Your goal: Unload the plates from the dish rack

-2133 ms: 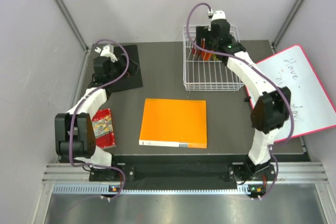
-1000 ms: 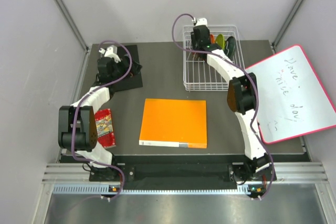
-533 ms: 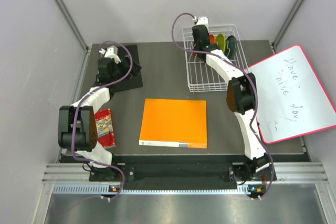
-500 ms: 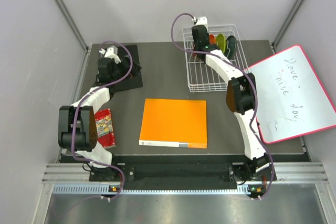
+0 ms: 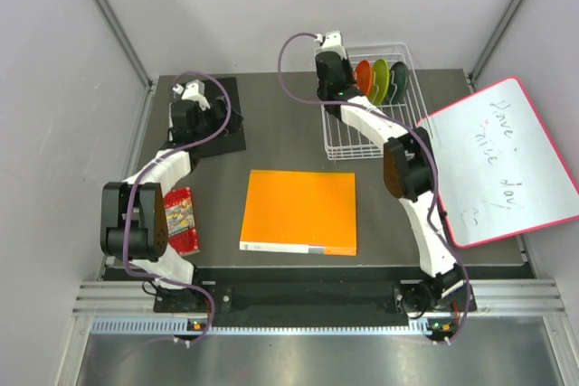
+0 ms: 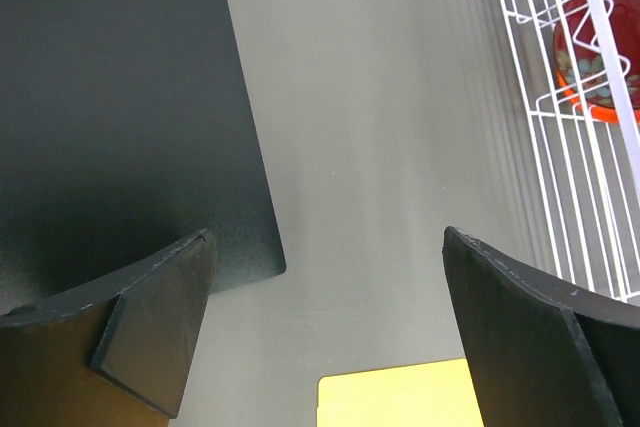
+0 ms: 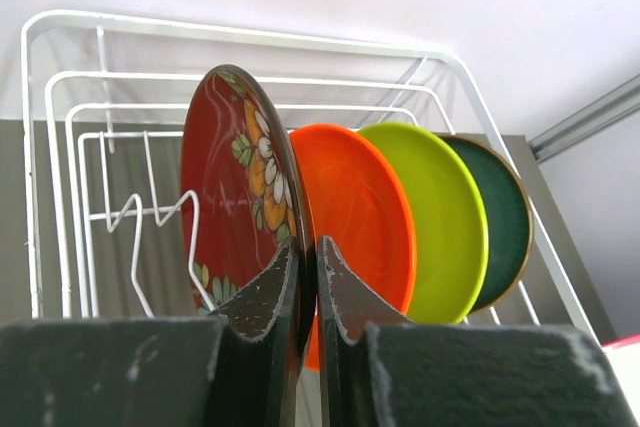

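The white wire dish rack (image 5: pixel 369 155) stands at the back right of the table. The plates stand upright in it in a row: dark red patterned (image 7: pixel 228 197), orange (image 7: pixel 365 212), lime green (image 7: pixel 440 217), dark green (image 7: pixel 505 217). My right gripper (image 7: pixel 316 247) is shut on the dark red plate's rim, one finger on each face. From above, the right gripper (image 5: pixel 331 74) is at the rack's left end, beside the orange plate (image 5: pixel 363 79). The left gripper (image 6: pixel 328 237) is open and holds nothing, hovering over the black mat's edge (image 6: pixel 120 127).
A big flat orange square (image 5: pixel 300 211) lies mid-table. The black mat (image 5: pixel 231 137) is at the back left, and a red patterned packet (image 5: pixel 179 219) is by the left arm's base. A pink-edged whiteboard (image 5: pixel 502 160) leans at the right, close to the rack.
My right gripper has closed on the dark red plate and moved a little left. The rack has shifted slightly to the right. The left arm has barely moved.
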{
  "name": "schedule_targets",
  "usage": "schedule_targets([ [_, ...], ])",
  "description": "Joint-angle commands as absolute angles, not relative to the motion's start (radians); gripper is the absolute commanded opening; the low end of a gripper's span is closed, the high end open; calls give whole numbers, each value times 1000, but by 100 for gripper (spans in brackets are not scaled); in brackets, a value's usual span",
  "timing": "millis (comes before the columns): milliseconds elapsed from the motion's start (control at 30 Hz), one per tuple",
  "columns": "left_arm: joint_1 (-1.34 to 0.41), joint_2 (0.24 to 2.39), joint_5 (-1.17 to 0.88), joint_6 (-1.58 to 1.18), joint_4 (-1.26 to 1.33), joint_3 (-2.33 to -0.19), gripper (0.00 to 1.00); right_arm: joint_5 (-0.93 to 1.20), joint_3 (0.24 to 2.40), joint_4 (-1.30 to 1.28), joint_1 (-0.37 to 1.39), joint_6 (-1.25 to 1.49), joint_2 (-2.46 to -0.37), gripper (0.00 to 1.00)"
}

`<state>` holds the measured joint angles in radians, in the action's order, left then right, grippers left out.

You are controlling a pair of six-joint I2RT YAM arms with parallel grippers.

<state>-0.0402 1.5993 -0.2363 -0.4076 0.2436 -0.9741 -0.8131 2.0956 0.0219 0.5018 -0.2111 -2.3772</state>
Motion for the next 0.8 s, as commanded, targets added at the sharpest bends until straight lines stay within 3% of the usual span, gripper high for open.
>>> schedule_targets([
  [0,-48,1549,-230,-376,244,-982,99,-916,2034,182,517,-265,-2171,0],
  [367,-61,1531,-395,-434,265,-1017,99,-813,1761,62,528,-105,-1833,0],
  [767,-61,1615,-724,-819,679,-963,98,-189,1459,-60,494,291,-1508,0],
])
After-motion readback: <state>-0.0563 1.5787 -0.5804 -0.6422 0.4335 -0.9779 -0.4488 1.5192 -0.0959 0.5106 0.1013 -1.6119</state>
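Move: Still among the rack's wires, the red flowered plate is held by its near rim in the shut right fingers, its middle some 6 cm ahead of them. The orange plate stands about 5 cm to the right, 4 ahead and 4 below; the green plate 9 right, 4 ahead. The open left gripper waits roughly 25 cm left and 14 back; from it the red plate lies about 20 cm ahead, 25 right. Drawing back about 15 cm and rising nearly as much, the right hand keeps its pinch on the red plate's rim and carries it clear of the rack, away from the orange plate; late on it rolls its left side up and turns counter-clockwise. The left hand, fingers wide open, swings about 7 cm right and 6 up towards the plate, turning clockwise. ##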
